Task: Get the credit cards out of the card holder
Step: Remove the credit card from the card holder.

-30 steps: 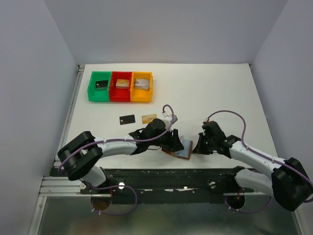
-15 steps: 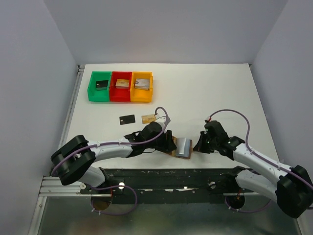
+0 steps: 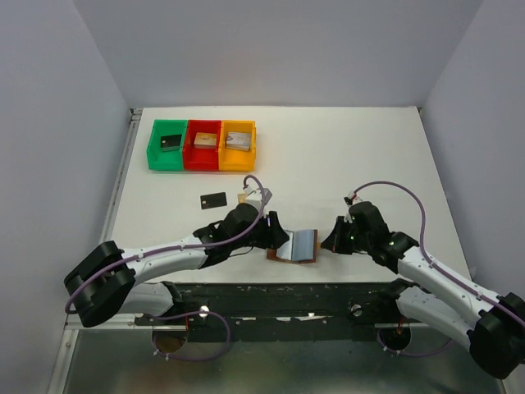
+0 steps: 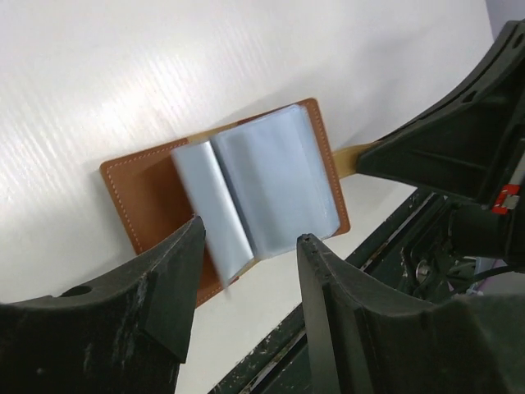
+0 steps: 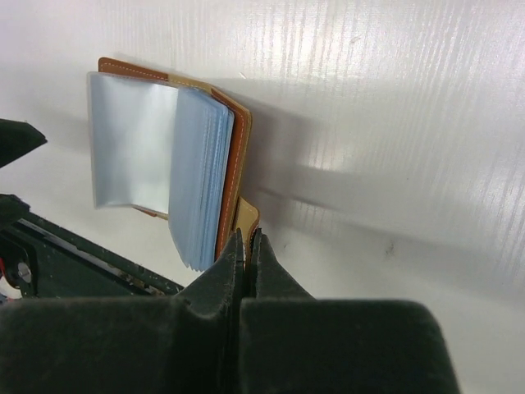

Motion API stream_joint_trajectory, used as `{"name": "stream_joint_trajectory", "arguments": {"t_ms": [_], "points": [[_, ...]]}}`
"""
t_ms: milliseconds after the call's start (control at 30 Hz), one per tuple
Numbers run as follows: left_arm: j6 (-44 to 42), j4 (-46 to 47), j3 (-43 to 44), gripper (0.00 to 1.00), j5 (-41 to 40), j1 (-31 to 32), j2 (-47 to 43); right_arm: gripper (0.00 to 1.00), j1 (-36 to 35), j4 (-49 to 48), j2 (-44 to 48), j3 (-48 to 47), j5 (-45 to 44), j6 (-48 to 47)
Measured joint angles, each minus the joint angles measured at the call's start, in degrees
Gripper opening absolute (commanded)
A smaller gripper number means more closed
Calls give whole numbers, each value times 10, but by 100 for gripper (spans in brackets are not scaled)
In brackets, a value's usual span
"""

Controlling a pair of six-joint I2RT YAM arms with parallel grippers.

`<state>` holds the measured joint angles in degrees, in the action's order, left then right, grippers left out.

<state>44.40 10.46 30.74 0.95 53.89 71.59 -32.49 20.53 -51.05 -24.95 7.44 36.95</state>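
The card holder (image 3: 283, 255) lies open near the table's front edge, brown leather with pale blue-grey pockets (image 4: 271, 185) fanned up. My right gripper (image 5: 246, 235) is shut on its little tan tab strap (image 5: 247, 217) at the holder's right side (image 3: 330, 243). Just left of the holder, my left gripper (image 3: 280, 238) stands open with nothing between its fingers (image 4: 176, 271); a loose pocket leaf (image 4: 215, 220) shows blurred ahead of them. Two credit cards lie on the table: a black one (image 3: 213, 199) and a gold one (image 3: 243, 197), the latter partly hidden by my left wrist.
Green (image 3: 154, 153), red (image 3: 203, 160) and orange (image 3: 238, 162) bins stand in a row at the back left, each with a small block inside. The table's dark front rail (image 3: 287, 289) runs right below the holder.
My left gripper has drawn back leftward off the card holder and opened slightly. The holder has fallen open flatter, its blue pockets now facing up. The right gripper keeps its hold on the strap.
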Motion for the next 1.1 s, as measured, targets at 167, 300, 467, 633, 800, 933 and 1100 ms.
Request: {"name": "stream_joint_trajectory", "arguments": {"t_ms": [167,300,467,633,800,933,1100], "points": [[-23,1,45,61,11,0,16,0,0,0,1,0,4,-1],[-41,-1,89,60,29,0,55,0,0,-1,10,0,11,-1],[-56,-23,138,60,49,7,125,0,0,-8,24,0,17,-1],[-64,-44,152,60,57,23,164,0,0,-10,29,0,20,-1],[-68,-56,157,60,62,29,181,0,0,-10,28,0,21,-1],[-68,-56,158,61,63,32,184,0,0,-11,28,0,25,-1],[-70,-60,168,63,62,38,191,0,0,-12,28,0,28,-1]]}}
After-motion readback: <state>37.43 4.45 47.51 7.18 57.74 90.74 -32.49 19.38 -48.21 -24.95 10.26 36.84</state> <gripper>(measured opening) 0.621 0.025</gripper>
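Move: The blue sleeve stack of the open card holder lies about 7 cm to the left gripper's right, roughly level with it and some 7 cm below. The half-raised white sleeve is only 1 cm to that gripper's right, 7 cm below; the gold card lies about 16 cm ahead and 9 cm left, on the table. From the right gripper, which already pinches the holder's strap, the stack is about 6 cm left, 1 cm ahead and 3 cm lower. Swing the left gripper back over the sleeves in an arc: first up about 3 cm and a little forward while heading right, then down to end about 2 cm lower and 6 cm right, over the blue stack, wrist turned some 13 degrees clockwise, fingers kept open. Keep the right gripper's pinch on the strap and raise it about 1.5 cm, easing slightly left. ##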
